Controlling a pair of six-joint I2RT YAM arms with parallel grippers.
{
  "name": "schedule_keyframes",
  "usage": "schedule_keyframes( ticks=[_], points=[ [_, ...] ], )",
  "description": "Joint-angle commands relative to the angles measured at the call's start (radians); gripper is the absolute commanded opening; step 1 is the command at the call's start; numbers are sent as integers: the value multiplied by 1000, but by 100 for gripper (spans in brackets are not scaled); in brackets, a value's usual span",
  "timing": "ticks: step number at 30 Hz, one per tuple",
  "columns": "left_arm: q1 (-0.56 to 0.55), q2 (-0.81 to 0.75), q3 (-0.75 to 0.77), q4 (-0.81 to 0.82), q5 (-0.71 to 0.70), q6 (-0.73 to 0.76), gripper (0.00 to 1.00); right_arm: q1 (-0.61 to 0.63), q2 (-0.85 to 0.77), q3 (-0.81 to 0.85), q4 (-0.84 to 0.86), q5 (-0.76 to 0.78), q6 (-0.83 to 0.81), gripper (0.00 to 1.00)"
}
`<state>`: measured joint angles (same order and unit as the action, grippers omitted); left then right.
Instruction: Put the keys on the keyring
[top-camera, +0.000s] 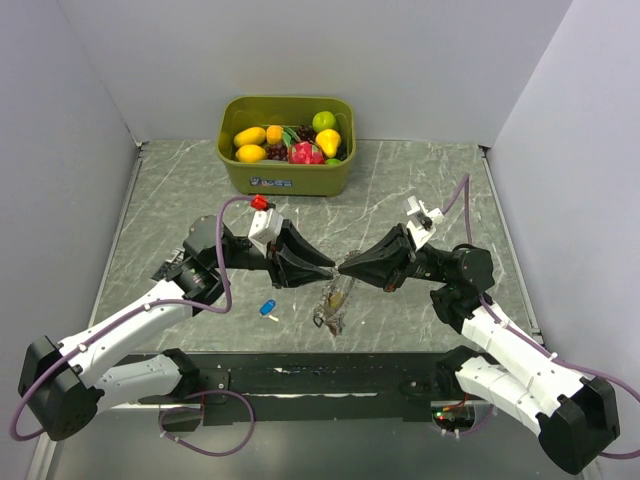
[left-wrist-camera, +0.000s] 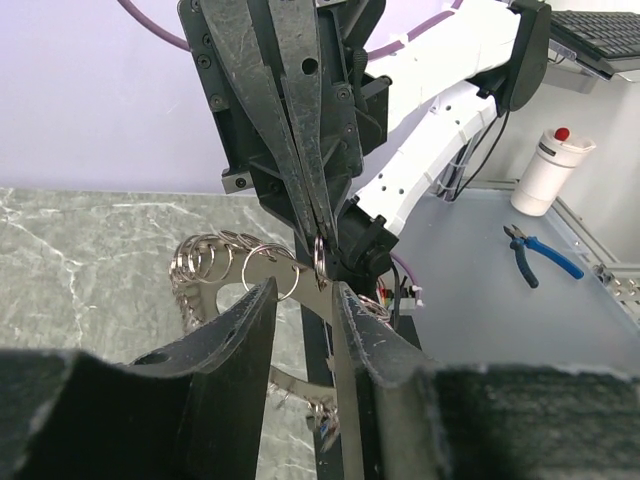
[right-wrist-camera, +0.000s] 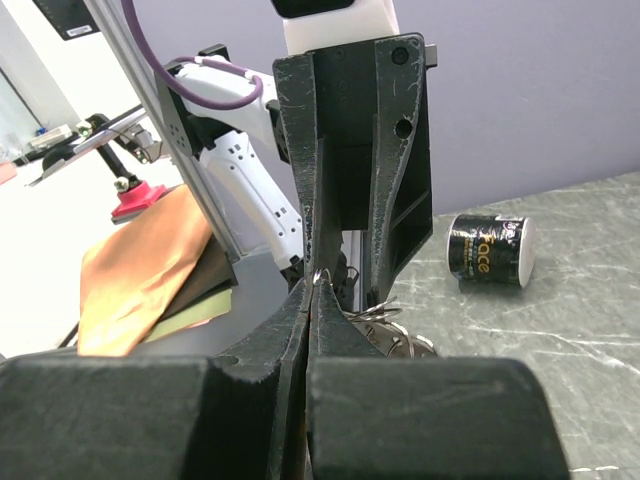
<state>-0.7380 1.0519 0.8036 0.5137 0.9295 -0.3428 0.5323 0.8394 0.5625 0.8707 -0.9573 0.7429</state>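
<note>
Both grippers meet tip to tip above the middle of the table. My right gripper (top-camera: 346, 268) (right-wrist-camera: 316, 284) is shut on a small silvery ring of the keyring (top-camera: 335, 300). The keyring hangs below the tips as a flat frame edged with small rings (left-wrist-camera: 215, 262) (right-wrist-camera: 392, 318). A blurred cluster of keys (left-wrist-camera: 335, 408) dangles at its low end. My left gripper (top-camera: 326, 270) (left-wrist-camera: 303, 288) faces it with jaws apart, its tips either side of a ring at the pinched spot. One blue-headed key (top-camera: 267, 308) lies loose on the table, left of the keyring.
A green bin (top-camera: 287, 178) of toy fruit stands at the back centre. A black can (right-wrist-camera: 488, 250) lies on the marble behind the left arm. White walls close both sides. Blue pliers (left-wrist-camera: 540, 255) and a white bottle (left-wrist-camera: 552, 168) sit off the table.
</note>
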Motion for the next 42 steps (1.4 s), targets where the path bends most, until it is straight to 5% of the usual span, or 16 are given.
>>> schedule_keyframes(
  ticks=[1,7,13,20,27,28,30,31,33,42],
  points=[
    [3,-7,34,51,17,-24,35,3,-17,10,85,37,3,0],
    [0,17,52,29,26,-24,29,5,-10,10,94,28,7,0],
    [0,14,51,32,20,-28,36,5,-11,7,90,23,3,0],
    [0,20,65,9,15,-21,1,5,0,1,99,17,7,0],
    [-1,-30,14,8,-52,22,1,5,-34,-12,39,45,-40,1],
    [0,-39,9,-7,-66,31,1,3,-42,-13,33,48,-43,19],
    [-1,-64,-12,-17,-104,60,1,5,-72,-16,4,72,-68,39],
    [-3,-73,-17,-23,-113,71,1,5,-83,-13,-15,84,-79,62],
    [-4,-98,-41,-41,-155,111,1,5,-123,0,-96,114,-129,79],
    [-27,-182,-86,-167,-319,272,1,3,-207,19,-269,177,-266,97]
  ],
)
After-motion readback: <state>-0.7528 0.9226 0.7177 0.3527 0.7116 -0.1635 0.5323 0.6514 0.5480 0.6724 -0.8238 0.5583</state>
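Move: At the left fingertips, about 1 cm to the hand's right and level with it, is the keyring's small loop; the right fingers still pinch it, so it lies about 1 cm left of the right hand. From the left hand, the keyring's middle hangs some 6 cm below, about 2 cm back and 1 cm right. The blue key lies on the table roughly 7 cm ahead, 14 cm left and 30 cm down. Holding almost still around the small loop, the left hand shuts its part-open fingers and pinches it while the right keeps its grip. The right fingers then open wide, let go, and draw back about 2 cm right and 1 cm up, turning some 10 degrees clockwise. With the loop pinched, the left carries the keyring about 3.5 cm down, forward and left, turning roughly 15 degrees counter-clockwise. ##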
